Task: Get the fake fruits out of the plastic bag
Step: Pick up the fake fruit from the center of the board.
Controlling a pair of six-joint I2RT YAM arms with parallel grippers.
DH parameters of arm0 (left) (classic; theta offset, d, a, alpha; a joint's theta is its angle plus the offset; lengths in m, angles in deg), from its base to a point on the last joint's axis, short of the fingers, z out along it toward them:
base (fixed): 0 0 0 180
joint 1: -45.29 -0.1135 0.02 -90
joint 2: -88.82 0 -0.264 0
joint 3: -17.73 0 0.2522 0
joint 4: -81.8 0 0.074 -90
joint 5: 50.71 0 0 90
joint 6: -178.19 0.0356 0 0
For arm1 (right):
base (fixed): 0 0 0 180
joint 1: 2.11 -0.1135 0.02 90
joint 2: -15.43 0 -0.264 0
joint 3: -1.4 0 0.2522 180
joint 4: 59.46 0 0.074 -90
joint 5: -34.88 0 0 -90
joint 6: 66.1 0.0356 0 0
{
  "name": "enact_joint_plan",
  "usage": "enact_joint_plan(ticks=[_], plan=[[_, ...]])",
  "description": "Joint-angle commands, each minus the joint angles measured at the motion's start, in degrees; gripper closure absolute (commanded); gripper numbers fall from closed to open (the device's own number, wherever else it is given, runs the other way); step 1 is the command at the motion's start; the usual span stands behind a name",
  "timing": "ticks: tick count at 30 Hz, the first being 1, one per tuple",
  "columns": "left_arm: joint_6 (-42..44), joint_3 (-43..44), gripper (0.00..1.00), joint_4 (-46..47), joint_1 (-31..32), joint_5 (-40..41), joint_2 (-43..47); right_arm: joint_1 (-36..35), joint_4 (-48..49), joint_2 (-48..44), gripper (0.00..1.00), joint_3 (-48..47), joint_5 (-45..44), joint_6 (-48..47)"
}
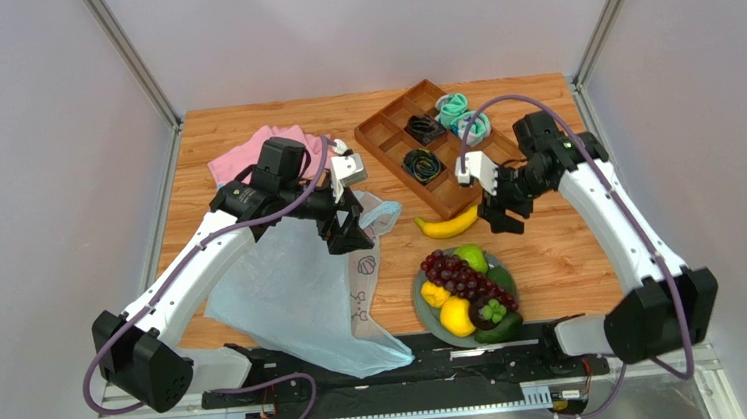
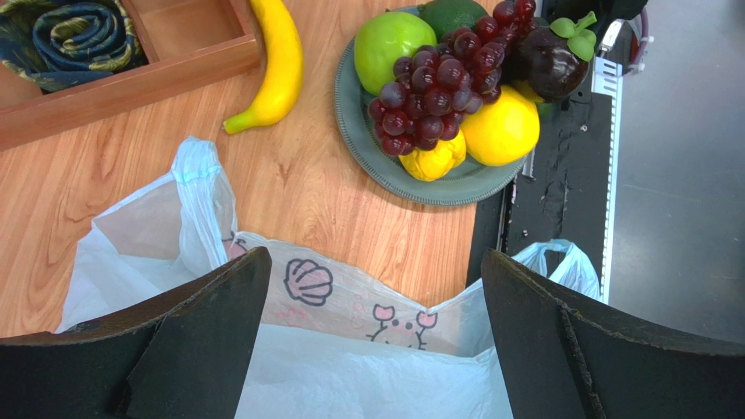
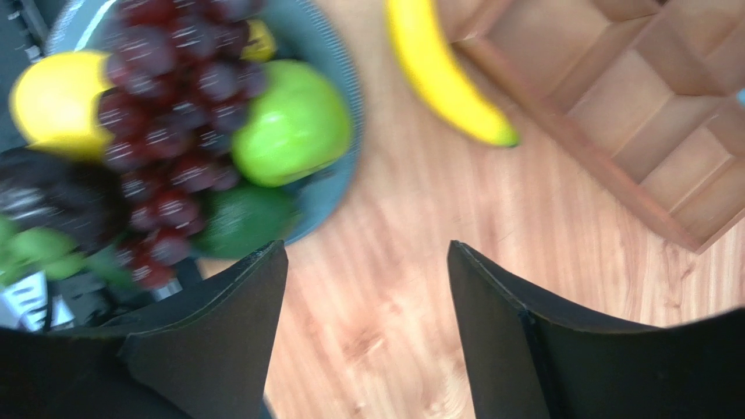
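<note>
The pale-blue plastic bag point(image 1: 292, 291) lies flat on the table's left half, its cartoon print point(image 2: 308, 281) showing near the mouth. My left gripper point(image 1: 347, 235) hovers open high over the bag's mouth point(image 2: 350, 367), nothing between its fingers. A grey plate point(image 1: 419, 304) holds several fake fruits: the green apple point(image 1: 471, 256), grapes point(image 1: 457, 271), a lemon point(image 1: 456, 316) and an avocado point(image 1: 500, 329). The banana point(image 1: 447, 226) lies on the wood beside the plate. My right gripper point(image 1: 502, 219) hangs open and empty over bare wood point(image 3: 367, 249), right of the banana point(image 3: 437, 70).
A wooden divided tray point(image 1: 423, 147) with rolled dark socks stands at the back middle, teal socks point(image 1: 462, 117) along its back-right side. A pink cloth point(image 1: 247, 155) lies behind the left arm. The black mounting rail point(image 1: 414, 356) runs along the near edge.
</note>
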Motion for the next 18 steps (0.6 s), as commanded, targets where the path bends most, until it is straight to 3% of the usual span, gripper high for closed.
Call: enact_joint_plan(ticks=[1, 5, 18], plan=[[-1.72, 2.34, 0.02, 2.76, -0.15, -1.11, -0.34, 1.73, 5.98, 7.87, 0.31, -4.5, 5.05, -6.94], [0.82, 3.66, 0.02, -0.74, -0.15, 0.99, -0.52, 1.55, 3.55, 14.55, 0.42, -6.87, 6.36, -19.47], [4.69, 1.82, 0.02, -6.73, -1.38, 4.69, 2.12, -0.56, 1.69, 29.07, 0.54, -9.17, 0.74, -40.08]])
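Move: The banana lies on the bare board about 8 cm ahead of the right hand, 9 cm to its left and some 15 cm below. Beyond it is the wooden tray, its middle roughly 28 cm ahead and 7 cm left. The green apple is 3 cm back and 4 cm left, the plate's middle about 12 cm back and 7 cm left. From the left hand the banana lies some 24 cm right, 9 cm ahead and 21 cm down. Towards the banana's right-hand end the empty right hand sweeps forward about 8 cm, then sinks ever more steeply, also about 8 cm in all, edging slightly left. The wrist turns some 25 degrees counter-clockwise while the fingers narrow from roughly three-quarters to just under half open, still above the banana. ##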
